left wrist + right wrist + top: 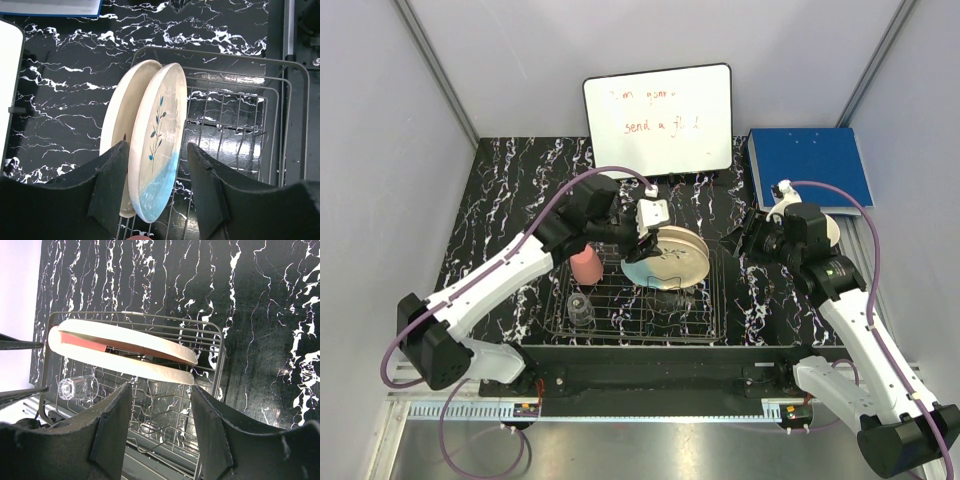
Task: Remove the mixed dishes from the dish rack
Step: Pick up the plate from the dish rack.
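Observation:
The dark wire dish rack (705,318) holds two upright plates side by side. The smaller cream plate with the blue band (165,107) stands in front of the larger cream plate (117,117). My left gripper (157,150) is open at the blue-banded plate's upper left rim, with a gap at the right finger (210,185). A pink cup (586,266) and a small clear glass (580,310) sit at the rack's left end. My right gripper (735,240) hovers open and empty just right of the rack.
A whiteboard (658,115) leans at the back and a blue board (810,165) lies at the back right. A cream rounded shape (830,230) shows partly behind the right arm. Grey walls close in left and right.

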`<state>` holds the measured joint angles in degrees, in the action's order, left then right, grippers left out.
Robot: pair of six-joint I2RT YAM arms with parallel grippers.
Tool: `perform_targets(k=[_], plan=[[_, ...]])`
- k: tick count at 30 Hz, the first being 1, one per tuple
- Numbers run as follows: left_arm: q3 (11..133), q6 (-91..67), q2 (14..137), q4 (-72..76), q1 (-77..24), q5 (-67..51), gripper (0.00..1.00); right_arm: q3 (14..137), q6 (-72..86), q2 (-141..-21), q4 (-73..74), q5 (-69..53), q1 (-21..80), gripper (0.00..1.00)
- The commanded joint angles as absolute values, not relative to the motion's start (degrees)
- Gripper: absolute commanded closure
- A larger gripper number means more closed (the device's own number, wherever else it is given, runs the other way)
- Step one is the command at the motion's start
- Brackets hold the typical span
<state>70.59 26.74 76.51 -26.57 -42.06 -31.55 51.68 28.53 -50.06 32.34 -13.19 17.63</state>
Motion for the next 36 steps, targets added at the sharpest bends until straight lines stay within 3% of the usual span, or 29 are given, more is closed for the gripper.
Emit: perform_targets(k=[1,17,19,21,22,25,36], plan=[[73.0,28.2,78.5,-25.9,-42.0,-31.6,0.45,51.6,28.5,-50.0,30.1,-14.2,17.9,0.41],[72.2,27.9,86.2,-24.3,-42.1,-31.3,0.47,51.2,28.4,-49.9,30.1,-14.1,17.9,0.41],[72.5,27.9,87.1,-24.3,-42.0,-31.3,0.53,51.2,28.5,-49.7,30.1,-14.1,18.0,0.42],[73.0,27.9,87.5,-24.3,-42.0,-30.9,0.69,51.2,28.4,-49.6,30.2,-13.9,17.9,0.42],[73.2,27.9,87.6,-24.3,-42.0,-30.9,0.83,51.1,28.4,-49.6,30.1,-13.9,17.9,0.41],[73.4,27.9,87.5,-24.3,-42.0,-30.1,1.0,51.2,28.4,-49.7,30.1,-14.1,18.0,0.41],[76.7,28.6,81.9,-25.5,-42.0,-24.6,1.0,51.5,28.7,-50.0,30.2,-14.4,17.9,0.41]])
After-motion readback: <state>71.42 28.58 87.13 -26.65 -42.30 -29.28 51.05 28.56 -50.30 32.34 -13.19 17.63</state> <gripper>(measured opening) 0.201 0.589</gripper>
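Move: The near plate, the one with the leaf sprig and blue edge, stands in the rack with its middle about 4 cm to the right of my left hand, level with it fore and aft and 13 cm below. The second plate stands some 4 cm beyond it. From my left hand, the pink cup is about 15 cm left and 1 cm back, and the glass 16 cm left and 9 cm back. From my right hand, the near plate's middle is about 13 cm left and 2 cm back. I lower my left hand about 6.5 cm onto the upper rim of the near plate, easing some 2 cm forward as well and tipping the fingers nearly 10 degrees steeper. The half-open fingers straddle the rim, one passing between the two plates. As the descent ends they close and pinch the rim, and I hold there. ##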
